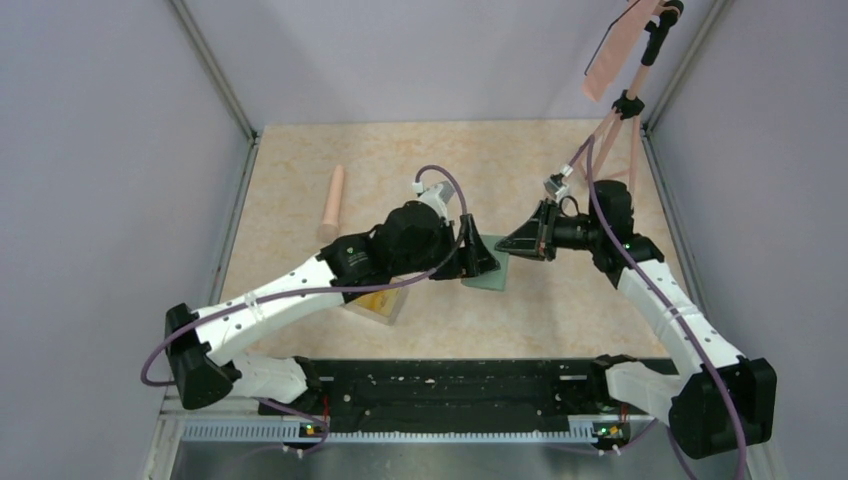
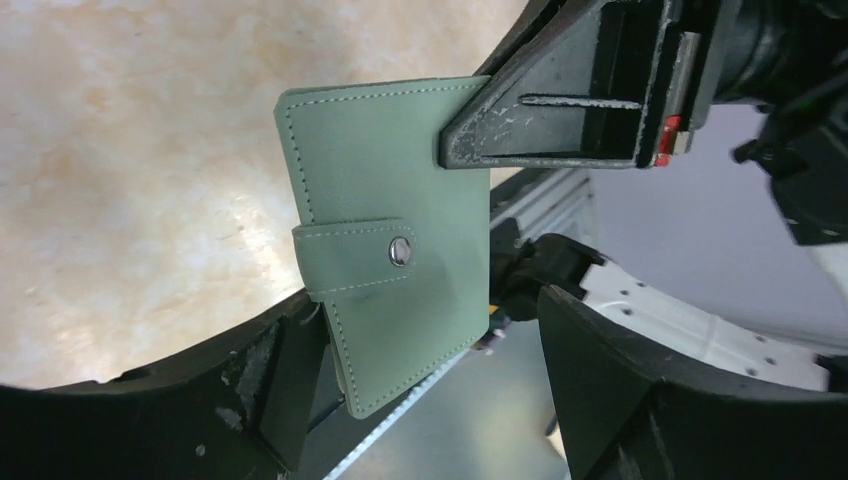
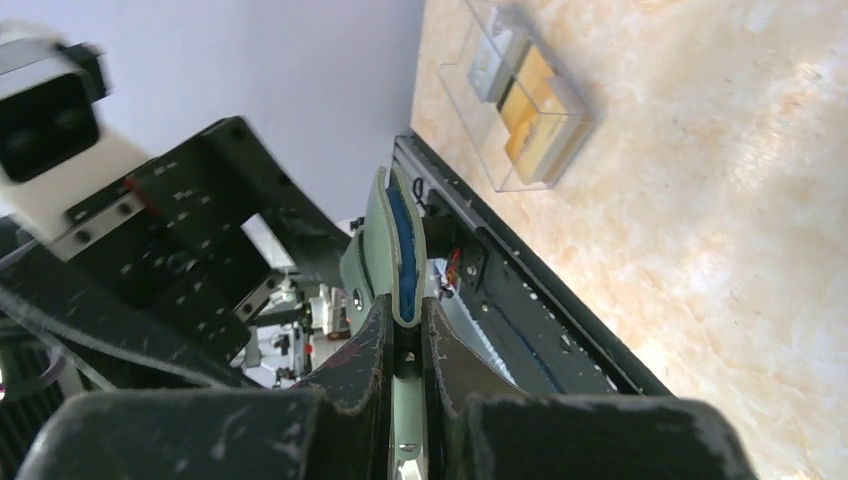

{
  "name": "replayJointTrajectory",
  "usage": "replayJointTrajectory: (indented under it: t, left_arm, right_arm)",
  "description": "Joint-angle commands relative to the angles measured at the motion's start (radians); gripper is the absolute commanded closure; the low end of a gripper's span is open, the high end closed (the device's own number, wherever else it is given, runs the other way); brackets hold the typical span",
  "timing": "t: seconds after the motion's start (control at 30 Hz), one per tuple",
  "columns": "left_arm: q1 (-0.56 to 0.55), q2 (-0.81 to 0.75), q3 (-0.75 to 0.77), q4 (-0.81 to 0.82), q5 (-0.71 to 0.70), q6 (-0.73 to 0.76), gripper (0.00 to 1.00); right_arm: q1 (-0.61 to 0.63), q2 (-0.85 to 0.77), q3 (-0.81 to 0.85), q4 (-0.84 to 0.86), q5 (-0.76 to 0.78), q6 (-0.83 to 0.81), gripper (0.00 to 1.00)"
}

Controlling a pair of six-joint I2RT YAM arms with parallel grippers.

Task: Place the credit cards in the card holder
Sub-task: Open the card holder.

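The card holder point(image 2: 385, 250), a muted-green wallet snapped closed, hangs in the air above the table's near middle point(image 1: 487, 272). My right gripper point(image 3: 402, 320) is shut on its edge, and the wallet stands edge-on between the fingers with blue pages showing. My left gripper point(image 2: 430, 320) is open, one finger on each side of the wallet's lower end, its fingers point(image 2: 640, 400) standing apart from it. The credit cards point(image 3: 528, 100), yellow-orange and pale ones, lie inside a clear plastic box point(image 1: 378, 303) on the table under my left arm.
A peach-coloured cylinder point(image 1: 331, 200) lies at the back left of the table. A black rail point(image 1: 450, 385) runs along the near edge. Grey walls close in both sides. A pink panel on a stand point(image 1: 615, 50) rises at the back right corner.
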Motion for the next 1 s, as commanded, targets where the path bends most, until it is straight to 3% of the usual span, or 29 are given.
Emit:
replayJointTrajectory:
  t: [0.0,0.3,0.73,0.97]
  left_arm:
    - [-0.071,0.124,0.179,-0.323,-0.252,0.090,0.19]
    - [-0.177,0.364,0.481,-0.621,-0.460,0.103,0.21]
    - [-0.185,0.367,0.502,-0.712,-0.549,0.067,0.19]
    - [-0.185,0.362,0.475,-0.604,-0.493,0.110,0.20]
  right_arm:
    - [0.038,-0.017,0.023,-0.112,0.095,-0.046,1.00]
    - [0.043,-0.051,-0.007,-0.113,0.122,-0.027,1.00]
    - [0.043,-0.063,-0.015,-0.118,0.115,-0.033,1.00]
    - [0.043,-0.063,-0.020,-0.111,0.105,-0.033,1.00]
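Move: The card holder hangs in the air just off my open left fingertips, its middle about 4 cm below them, 1 cm forward and 1 cm right. My right fingers pinch its far right corner, so from that hand its middle lies some 3 cm left, 3 cm back and 2 cm lower. That right grip sits 4 cm forward, 4 cm right and 2 cm below my left hand; the clear card box stands about 24 cm left, level fore-and-aft, 20 cm down. I swing my left wrist over by some 40 degrees, so its wide-open fingers go from pointing right to pointing steeply down at the card holder; they sink about 5 cm, edging right, then come back left nearly 3 cm by the strap edge. My right hand keeps its pinch, lowering the holder about 3 cm with a slight downward tip, then holds. ##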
